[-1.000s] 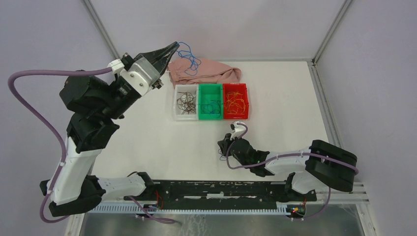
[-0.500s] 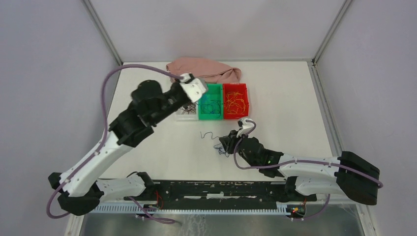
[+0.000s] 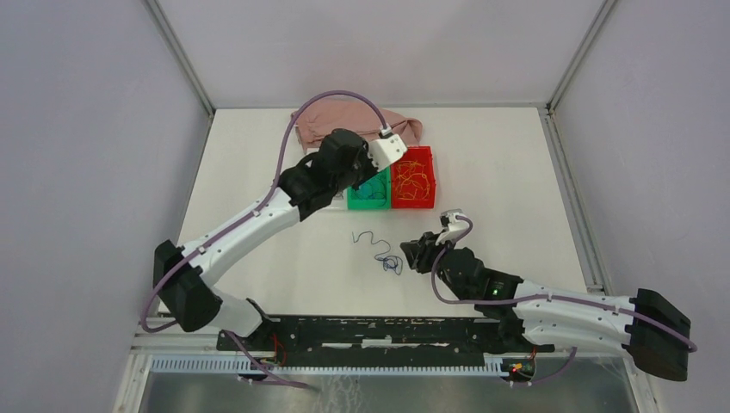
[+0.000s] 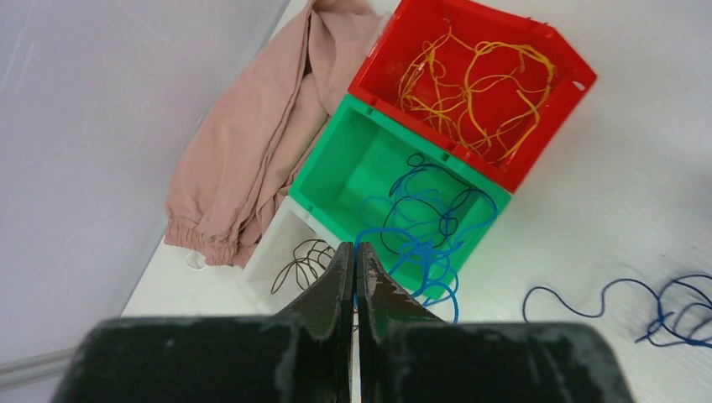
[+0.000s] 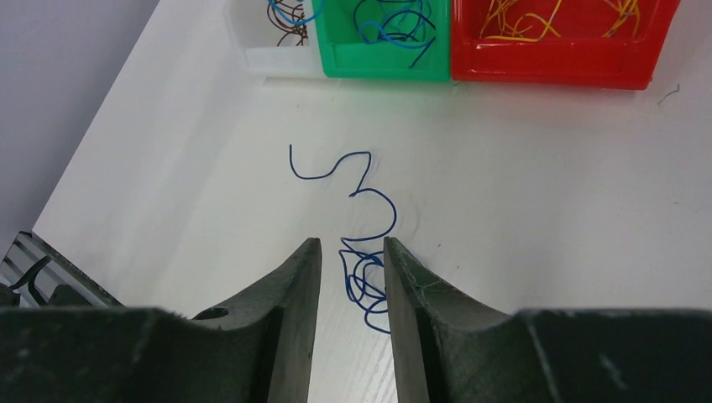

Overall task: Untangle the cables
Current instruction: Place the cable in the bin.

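My left gripper (image 4: 354, 248) hovers over the green bin (image 4: 332, 172), shut on a blue cable that trails into the blue cables (image 4: 424, 231) lying there. A loose curly blue cable (image 5: 369, 210) lies on the white table (image 3: 284, 241). My right gripper (image 5: 353, 243) is above the table just right of its coiled end, part open, with nothing between the fingertips. Yellow-orange cables (image 4: 474, 75) fill the red bin (image 4: 571, 80). Brown cables (image 4: 302, 260) sit in the white bin (image 4: 273, 252). From above, the loose cable (image 3: 383, 256) lies just left of the right gripper (image 3: 415, 251).
A pink cloth (image 3: 405, 129) lies crumpled behind the three bins at the back of the table. Grey walls close in the left, back and right sides. The black rail (image 3: 379, 331) with the arm bases runs along the near edge.
The left arm swung down from high at the back left to over the green bin, carrying the blue cable. The right gripper opened, drew back to the right and left a blue cable on the table.
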### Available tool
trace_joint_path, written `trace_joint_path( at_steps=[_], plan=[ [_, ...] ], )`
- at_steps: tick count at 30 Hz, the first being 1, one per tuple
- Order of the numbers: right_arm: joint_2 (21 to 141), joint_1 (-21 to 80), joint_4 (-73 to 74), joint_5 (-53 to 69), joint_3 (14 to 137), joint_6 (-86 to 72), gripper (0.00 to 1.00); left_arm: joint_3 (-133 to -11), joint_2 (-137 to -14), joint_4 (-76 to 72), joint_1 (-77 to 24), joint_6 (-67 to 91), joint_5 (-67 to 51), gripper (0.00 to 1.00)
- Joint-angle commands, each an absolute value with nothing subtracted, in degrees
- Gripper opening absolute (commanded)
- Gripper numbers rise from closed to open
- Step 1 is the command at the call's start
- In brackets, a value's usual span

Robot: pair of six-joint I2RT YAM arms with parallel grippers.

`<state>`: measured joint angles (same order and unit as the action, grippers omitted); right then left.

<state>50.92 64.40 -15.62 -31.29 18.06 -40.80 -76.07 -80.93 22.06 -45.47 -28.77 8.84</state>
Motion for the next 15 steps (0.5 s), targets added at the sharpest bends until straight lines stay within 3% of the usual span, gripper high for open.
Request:
trace_joint_path(
  at_steps=[1, 15],
  plan=[
    [48.25, 64.6, -14.51, -34.29, 18.1, -41.47, 0.4, -80.85, -85.43, 17.0, -42.37, -27.76, 7.14, 0.03],
    [47.75, 64.6, -10.76, -37.23, 20.78, -39.72, 0.42, -85.94, -100.05, 11.43, -35.24, -28.64, 0.25, 0.03]
  ],
)
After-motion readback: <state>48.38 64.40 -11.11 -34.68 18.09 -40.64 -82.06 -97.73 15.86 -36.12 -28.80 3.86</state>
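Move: Ahead of the left hand, which holds the light blue cable, the green bin lies about 14 cm farther out, straight ahead and roughly 25 cm below; the white bin sits some 11 cm to the left of the green bin and the red bin about 12 cm to its right. The dark blue cable lies about 10 cm behind the left hand and 5 cm to its right. For the right hand, the green bin is some 29 cm ahead, 8 cm left and 12 cm below. Carrying the light blue cable in its still-closed fingertips, the left arm reaches forward about 9 cm and sinks some 6 cm in one steady slant towards the green bin, letting the loose loops hang ahead of any release. The fingers tip down slightly as they go, and the grip doesn't open. ##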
